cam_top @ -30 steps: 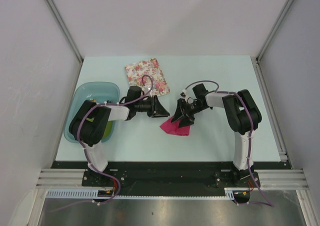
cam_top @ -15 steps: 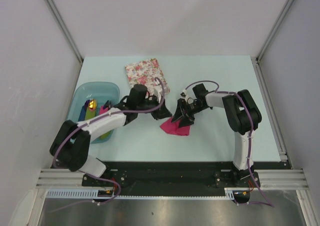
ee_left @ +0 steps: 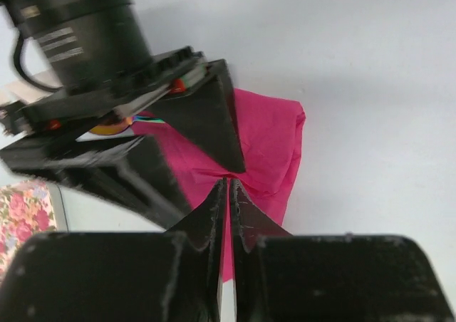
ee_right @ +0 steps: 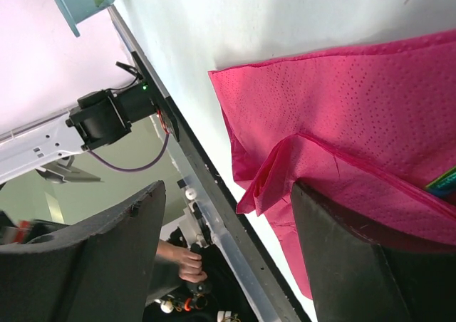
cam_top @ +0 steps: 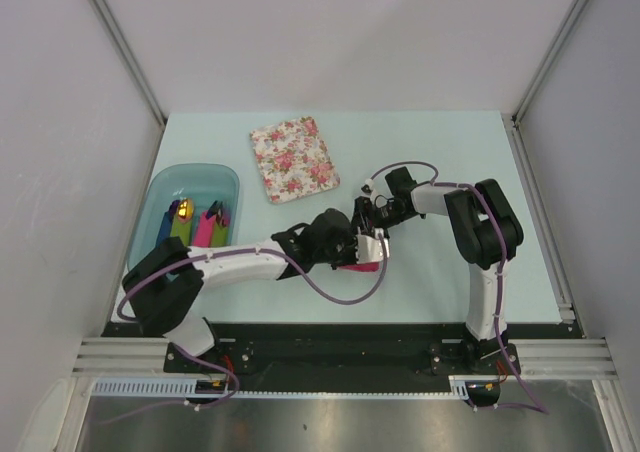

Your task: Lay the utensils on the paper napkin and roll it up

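Observation:
The pink paper napkin (cam_top: 368, 264) lies crumpled and part folded near the table's middle. My left gripper (cam_top: 354, 254) reaches in from the left. In the left wrist view, the left gripper (ee_left: 228, 184) is shut, held above the napkin (ee_left: 274, 140). My right gripper (cam_top: 368, 232) is right above the same spot, open. In the right wrist view, the right gripper (ee_right: 226, 188) has one finger resting on the napkin (ee_right: 370, 101) and the other off its edge. The utensils are almost wholly hidden; a teal-blue tip (ee_right: 444, 182) peeks from the fold.
A white floral napkin (cam_top: 294, 159) lies behind the work spot. A teal bin (cam_top: 196, 170) at the left holds coloured rolled items (cam_top: 190, 227). The table's black front rail (ee_right: 178, 144) runs close to the napkin. A person's hand (ee_right: 187, 263) shows below it.
My left arm swung from beside the floral napkin forward and right to the pink napkin, and its jaws closed. The right gripper barely moved.

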Motion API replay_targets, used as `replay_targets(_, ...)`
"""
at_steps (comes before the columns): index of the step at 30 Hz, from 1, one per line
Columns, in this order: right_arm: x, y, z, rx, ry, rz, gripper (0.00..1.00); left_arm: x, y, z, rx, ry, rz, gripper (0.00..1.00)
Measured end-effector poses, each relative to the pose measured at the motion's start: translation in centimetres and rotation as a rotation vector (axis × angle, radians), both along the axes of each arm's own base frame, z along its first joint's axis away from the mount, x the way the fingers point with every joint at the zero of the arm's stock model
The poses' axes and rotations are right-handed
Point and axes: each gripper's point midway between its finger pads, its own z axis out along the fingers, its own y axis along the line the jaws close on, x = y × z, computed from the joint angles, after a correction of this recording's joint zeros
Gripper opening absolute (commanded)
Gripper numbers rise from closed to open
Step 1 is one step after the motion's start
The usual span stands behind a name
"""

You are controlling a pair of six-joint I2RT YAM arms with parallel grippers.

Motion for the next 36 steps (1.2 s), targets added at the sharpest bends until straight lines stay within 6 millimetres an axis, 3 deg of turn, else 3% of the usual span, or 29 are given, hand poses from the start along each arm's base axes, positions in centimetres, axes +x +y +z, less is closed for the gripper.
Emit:
replay_targets(6,0.0,0.0,0.0,0.0,0.002,-0.001,0.77,-0.6,-0.8,-2.8,0.142,-0.114,-0.061,0.08)
replay_targets(19,0.0,0.0,0.0,0.0,0.003,-0.001,0.78,1.3,-2.2,-4.8,0.261,-0.232,-0.062,0.07)
replay_targets(36,0.0,0.0,0.0,0.001,0.004,-0.001,0.78,0.6,-0.4,-7.8,0.371,-0.181,-0.075,0.05)
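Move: The folded pink napkin lies right under the left hand's shut fingers, about 9 cm down; the spot aimed at is the fold close to the napkin's near edge, level with the hand and some 1 cm to its right. The right hand's fingertips stand about 3 cm ahead of the left hand and 7 cm lower, the spoon bowl some 13 cm ahead. From the right hand the fold is about 2 cm back, 1 cm left and 3 cm down. Down onto the napkin's fold, close beside the right fingers, the left hand sinks about 7.5 cm, quickly at first and then more slowly, swaying a couple of centimetres to the right and back as its shut fingers tip some 25 degrees, more steeply downward. Their tips come to press on the fold. The right hand stays put, open fingers still on the napkin. ##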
